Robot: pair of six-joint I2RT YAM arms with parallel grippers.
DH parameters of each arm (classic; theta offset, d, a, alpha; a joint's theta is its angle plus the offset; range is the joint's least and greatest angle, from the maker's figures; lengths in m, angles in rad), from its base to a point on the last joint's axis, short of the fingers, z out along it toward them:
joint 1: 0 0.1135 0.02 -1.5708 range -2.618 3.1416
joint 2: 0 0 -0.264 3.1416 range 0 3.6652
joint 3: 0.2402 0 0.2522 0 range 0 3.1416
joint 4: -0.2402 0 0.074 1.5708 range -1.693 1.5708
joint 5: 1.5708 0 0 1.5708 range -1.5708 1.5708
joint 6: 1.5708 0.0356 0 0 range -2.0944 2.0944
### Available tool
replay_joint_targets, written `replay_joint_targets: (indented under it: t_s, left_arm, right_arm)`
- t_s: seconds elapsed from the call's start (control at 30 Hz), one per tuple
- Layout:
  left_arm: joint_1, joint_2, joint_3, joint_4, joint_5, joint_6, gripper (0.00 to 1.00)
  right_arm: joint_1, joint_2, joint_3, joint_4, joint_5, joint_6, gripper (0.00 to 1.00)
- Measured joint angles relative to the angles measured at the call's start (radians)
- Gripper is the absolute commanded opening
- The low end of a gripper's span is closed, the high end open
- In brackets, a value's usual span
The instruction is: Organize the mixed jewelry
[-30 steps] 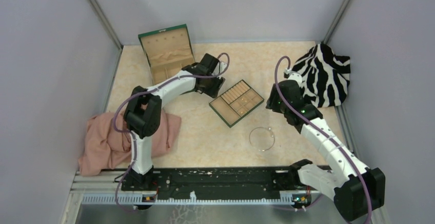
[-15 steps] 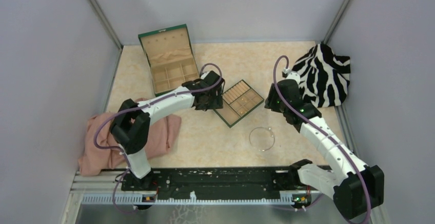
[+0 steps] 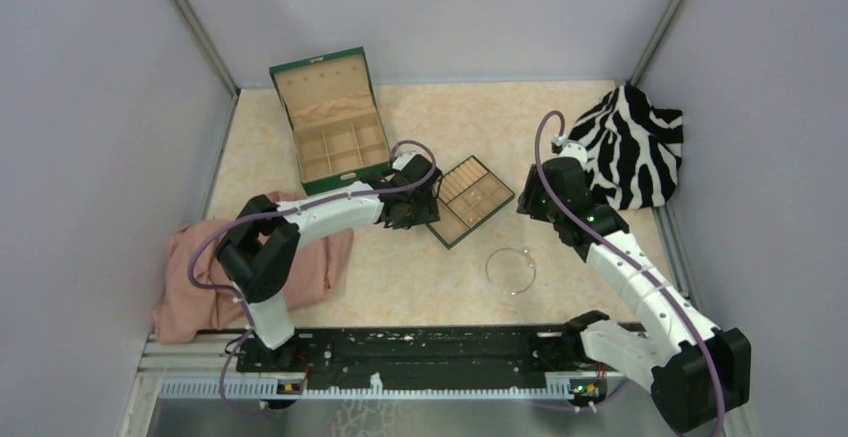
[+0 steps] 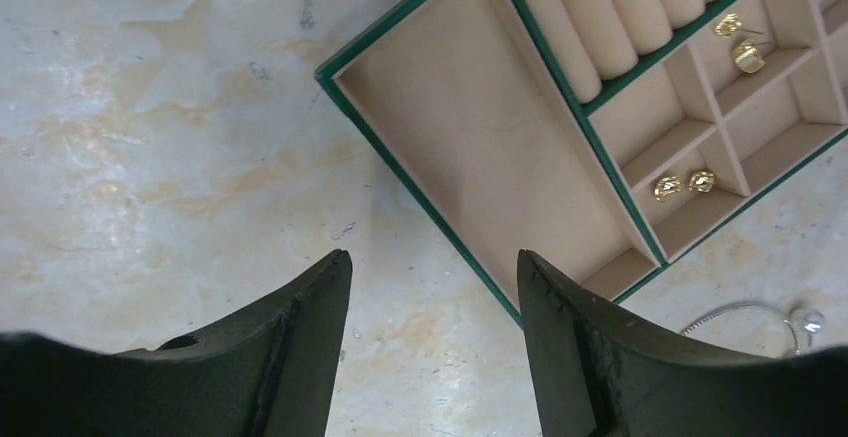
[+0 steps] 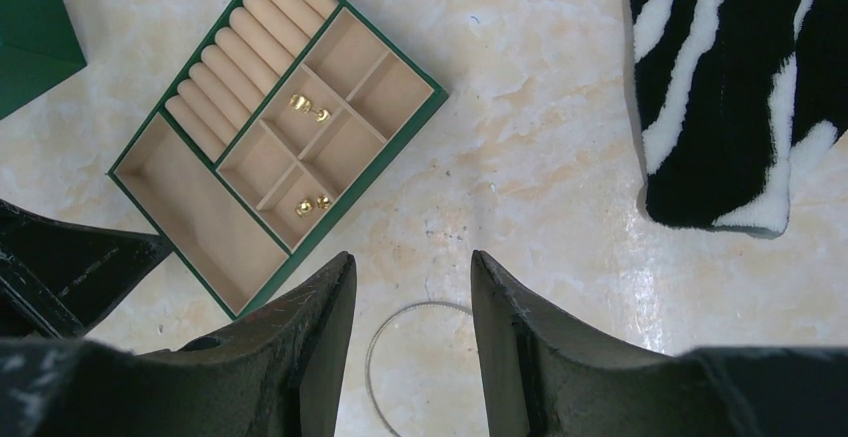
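The mixed jewelry is split. Gold pieces (image 4: 702, 181) lie in pairs in two small cells of the tan tray (image 3: 447, 225), seen too in the right wrist view as gold pieces (image 5: 303, 207). The thin silvery hoop (image 3: 487, 270) lies flat on the table near the tray. My left gripper (image 4: 432, 257) is open with nothing between its fingers, hovering over bare table at the tray's (image 4: 470, 147) long empty cell; in the top view the left gripper (image 3: 405, 219) is at the tray's left corner. My right gripper (image 5: 412, 254) is open over the hoop's (image 5: 425, 304) far edge, right of the tray (image 5: 205, 212).
An open green box (image 3: 330, 122) with tan lining stands at the back left. A pink cloth (image 3: 200, 277) lies at the near left under the left arm. A zebra-striped cloth (image 3: 630, 147) fills the back right corner.
My left arm has drawn back from the green box toward the near side and now sits at the tray's left corner, its jaws a little wider. The right arm has not moved.
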Motion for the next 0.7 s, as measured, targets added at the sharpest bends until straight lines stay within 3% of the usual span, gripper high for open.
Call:
replay_joint_targets:
  t_s: [0.27,0.43,0.5,0.63,0.7]
  left_arm:
    - [-0.012,0.021,0.012,0.034,0.002,-0.019,0.64]
    - [-0.012,0.105,0.061,0.019,0.003,-0.029,0.54]
    - [-0.013,0.132,0.069,0.012,0.001,-0.032,0.48]
    - [-0.013,0.148,0.099,-0.010,0.000,-0.035,0.23]
    - [-0.012,0.154,0.105,-0.021,-0.005,-0.039,0.17]
  right_arm:
    - [0.000,0.000,0.000,0.001,-0.001,0.000,0.46]
    - [0.000,0.000,0.000,0.002,-0.004,0.000,0.46]
    - [0.000,0.000,0.000,0.001,-0.004,0.000,0.46]
    - [0.000,0.000,0.000,0.001,-0.003,0.000,0.46]
    - [0.000,0.000,0.000,0.001,-0.003,0.000,0.46]
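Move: Just below the left hand is the jewelry tray's near-left rim, some 3 cm down, 2 cm to the right and 1 cm ahead. The earrings nearest it in the tray lie about 9 cm right and 1 cm ahead; the open jewelry box stands roughly 14 cm ahead and 14 cm left, the bracelet 16 cm right and 8 cm back. From the right hand the rim lies about 19 cm left, 2 cm ahead and 14 cm below. The left hand sinks about 3 cm, easing 2 cm right, and closes its fingers astride the tray's near-left rim. ##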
